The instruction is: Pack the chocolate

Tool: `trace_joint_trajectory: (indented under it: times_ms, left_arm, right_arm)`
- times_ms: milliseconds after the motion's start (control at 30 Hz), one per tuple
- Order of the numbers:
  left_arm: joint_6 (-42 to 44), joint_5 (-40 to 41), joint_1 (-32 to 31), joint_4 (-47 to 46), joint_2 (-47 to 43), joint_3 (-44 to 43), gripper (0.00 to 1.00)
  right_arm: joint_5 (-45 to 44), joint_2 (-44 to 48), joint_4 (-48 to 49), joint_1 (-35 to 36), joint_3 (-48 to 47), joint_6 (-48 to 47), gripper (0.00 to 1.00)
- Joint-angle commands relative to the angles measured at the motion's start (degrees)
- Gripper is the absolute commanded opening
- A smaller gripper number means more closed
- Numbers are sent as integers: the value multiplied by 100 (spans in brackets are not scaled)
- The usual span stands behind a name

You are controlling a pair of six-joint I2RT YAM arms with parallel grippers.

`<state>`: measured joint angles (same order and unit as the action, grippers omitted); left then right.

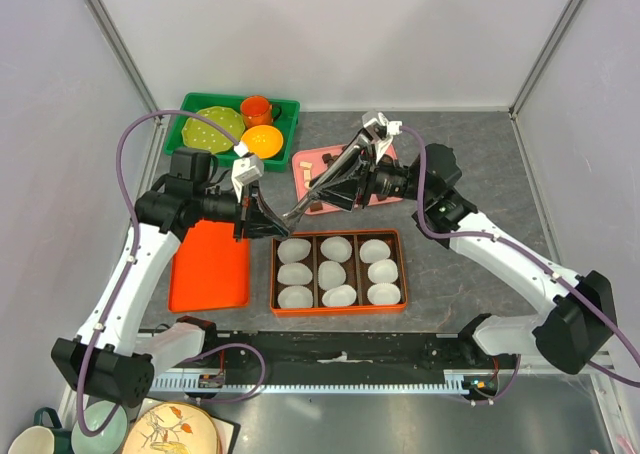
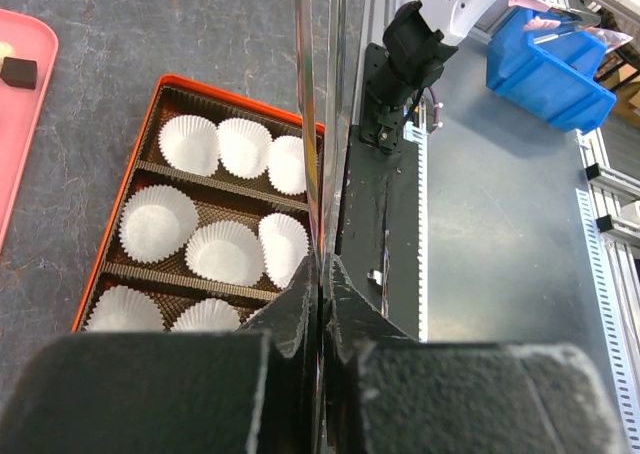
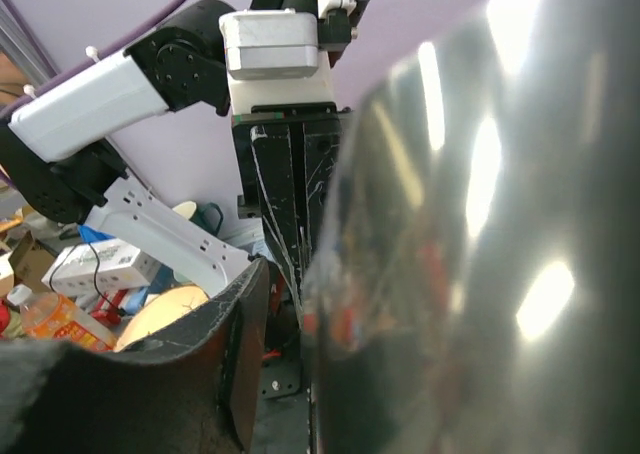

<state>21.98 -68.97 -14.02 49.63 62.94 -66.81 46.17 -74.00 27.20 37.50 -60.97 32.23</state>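
Small brown chocolate pieces [image 1: 303,164] lie on a pink tray [image 1: 300,177] behind the box; one dark square [image 2: 18,71] shows in the left wrist view. An orange box [image 1: 338,236] holds white paper cups [image 1: 337,272], all empty, also seen in the left wrist view [image 2: 225,252]. My left gripper [image 1: 278,217] is shut on one end of long metal tongs [image 1: 345,159], whose strips [image 2: 318,124] run over the box's edge. My right gripper [image 1: 325,189] is at the tongs' other part. Its visible finger [image 3: 235,324] stands apart from the shiny metal [image 3: 480,254]; its other finger is hidden.
A green bin [image 1: 190,104] with a green plate, orange cup and orange bowl stands at the back left. A flat orange lid [image 1: 210,264] lies left of the box. A blue bin [image 2: 550,69] sits beyond the black rail [image 2: 380,224]. Mugs and a plate lie below the left base.
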Motion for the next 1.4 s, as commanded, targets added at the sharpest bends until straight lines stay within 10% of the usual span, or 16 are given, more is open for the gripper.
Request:
trace_joint_trajectory:
  times_ms: [0,300,567,833,1133,1367]
  left_arm:
    - [193,15,-39,47,-176,-236,2]
    - [-9,191,-30,-32,-194,-552,9]
    - [-493,1857,-13,11,148,-1703,62]
    - [-624,3784,-13,671,1017,-2302,67]
    - [-624,5366,-4,-479,1124,-581,51]
    - [-625,5666,22,-1060,1361,-122,77]
  right_arm:
    - [-275,17,1013,12,260,345,45]
    - [-521,236,928,12,516,-67,13]
    - [-1883,588,-697,74,385,-1778,0]
    - [-3017,316,-1314,162,112,-2713,0]
    - [-4528,-1494,-1447,170,-1101,-3160,0]
    - [-5215,-2706,-347,118,-1679,-3627,0]
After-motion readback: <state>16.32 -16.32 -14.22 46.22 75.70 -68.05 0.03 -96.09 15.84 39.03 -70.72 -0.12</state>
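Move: The tongs slant up to the right between my hands: their middle sits in my right hand's open fingers, some 4 cm ahead, 6 to the right and 7 above my left hand, which pinches their lower end. From my right hand the chocolate tray is about 15 cm ahead, 7 right and 37 down; the cup box is 6 back, 4 right and 36 down. The orange tray lies about 2 cm ahead of my left hand, 17 left and 28 down. I close my right fingers on the tongs, then open my left fingers to let their end go. My right hand carries them about 20 cm forward and 14 down towards the chocolate tray, swinging clockwise from pointing left to pointing forward-left; my emptied left hand rises 8 cm while going forward and left, then sinks to some 11 cm below its start, turning its fingers mostly downward. ##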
